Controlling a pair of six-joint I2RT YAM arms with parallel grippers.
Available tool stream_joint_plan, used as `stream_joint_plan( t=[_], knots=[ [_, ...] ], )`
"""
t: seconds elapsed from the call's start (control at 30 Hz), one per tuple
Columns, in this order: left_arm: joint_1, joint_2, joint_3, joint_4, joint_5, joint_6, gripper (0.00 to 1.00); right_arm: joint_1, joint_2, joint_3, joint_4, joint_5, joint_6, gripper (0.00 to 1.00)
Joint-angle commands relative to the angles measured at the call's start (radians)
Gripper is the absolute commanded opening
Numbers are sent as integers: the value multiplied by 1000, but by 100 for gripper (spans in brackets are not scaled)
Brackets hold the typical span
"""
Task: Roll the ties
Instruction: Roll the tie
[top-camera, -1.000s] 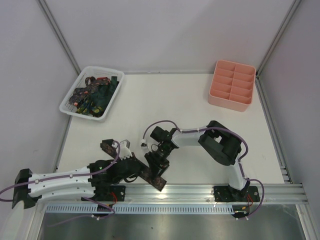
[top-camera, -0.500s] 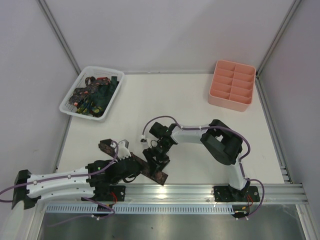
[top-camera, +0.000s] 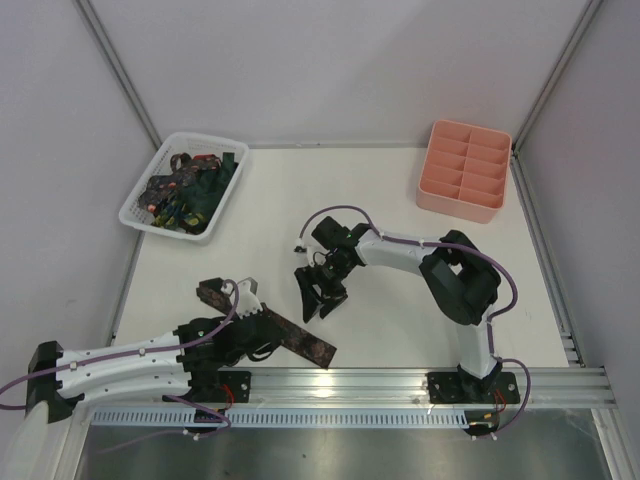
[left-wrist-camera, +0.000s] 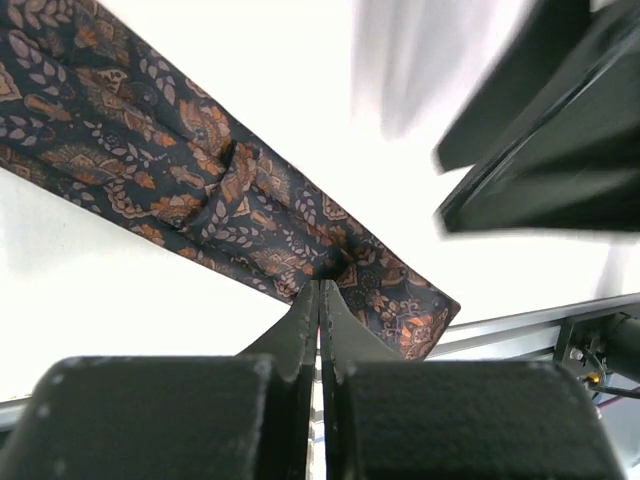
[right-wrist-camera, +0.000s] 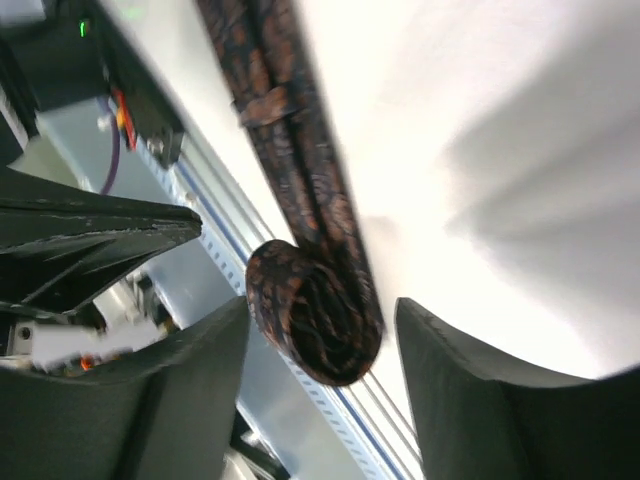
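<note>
A brown patterned tie (top-camera: 290, 338) lies slantwise on the white table near the front rail. Its near end is wound into a small roll (right-wrist-camera: 315, 310). My left gripper (top-camera: 268, 325) is shut, its fingertips (left-wrist-camera: 310, 300) empty just above the tie (left-wrist-camera: 200, 160). My right gripper (top-camera: 320, 300) hangs open just behind the tie, off the fabric. In the right wrist view the roll shows between the spread fingers (right-wrist-camera: 450, 380), touching neither. Several more dark ties (top-camera: 185, 190) are heaped at the back left.
The heaped ties fill a white lattice basket (top-camera: 137, 212) at the back left. A pink compartment tray (top-camera: 455, 205) stands at the back right. An aluminium rail (top-camera: 400, 380) runs along the table's front edge, right by the roll.
My right gripper has opened, let go of the tie's rolled end and drawn back from the rail. The tie now lies flatter; the left gripper stays shut above it.
</note>
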Motion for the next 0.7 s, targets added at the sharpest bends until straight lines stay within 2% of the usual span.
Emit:
stream_joint_plan(
  t=[0.0,0.07,0.1,0.17,0.3,0.4,0.67],
  knots=[
    [41,26,30,17,66,38,0,-57,-104,32,-60,128,59,64],
    [87,83,32,20,129,41,1,-92,-155,21,-82,231,118,58],
    [102,103,42,14,148,50,0,-123,-170,13,-100,260,141,47],
    [139,163,64,2,188,70,1,-147,-218,-20,-123,303,191,38],
    [183,354,151,-22,235,151,0,-178,-323,-123,-114,340,218,36],
    [194,411,194,-32,251,185,0,-218,-394,-200,-98,334,243,36],
    [283,583,209,102,372,276,0,-259,-526,-338,-65,348,316,38]
  ],
)
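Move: The flat part of the tie that the left hand goes for lies almost straight under its shut tips, about 6 cm down, 1 cm ahead and 1 cm right. The tie's rolled end is some 7 cm to that hand's right and 3 cm back; the tie's far end is about 18 cm left and 11 cm ahead. From the open, empty right hand, the rolled end lies about 7 cm back, level sideways and 4 cm below. Down goes the left hand, about 5 cm with hardly any sideways travel, its shut fingers tipping some 25 degrees towards vertical as the tips come to the flat tie beside the rolled end. Meanwhile the right hand clears away: first forward and right, rising about 4 cm, then on rightwards and slightly back to end 12 cm right, turning about 30 degrees clockwise and half closing its empty fingers. ##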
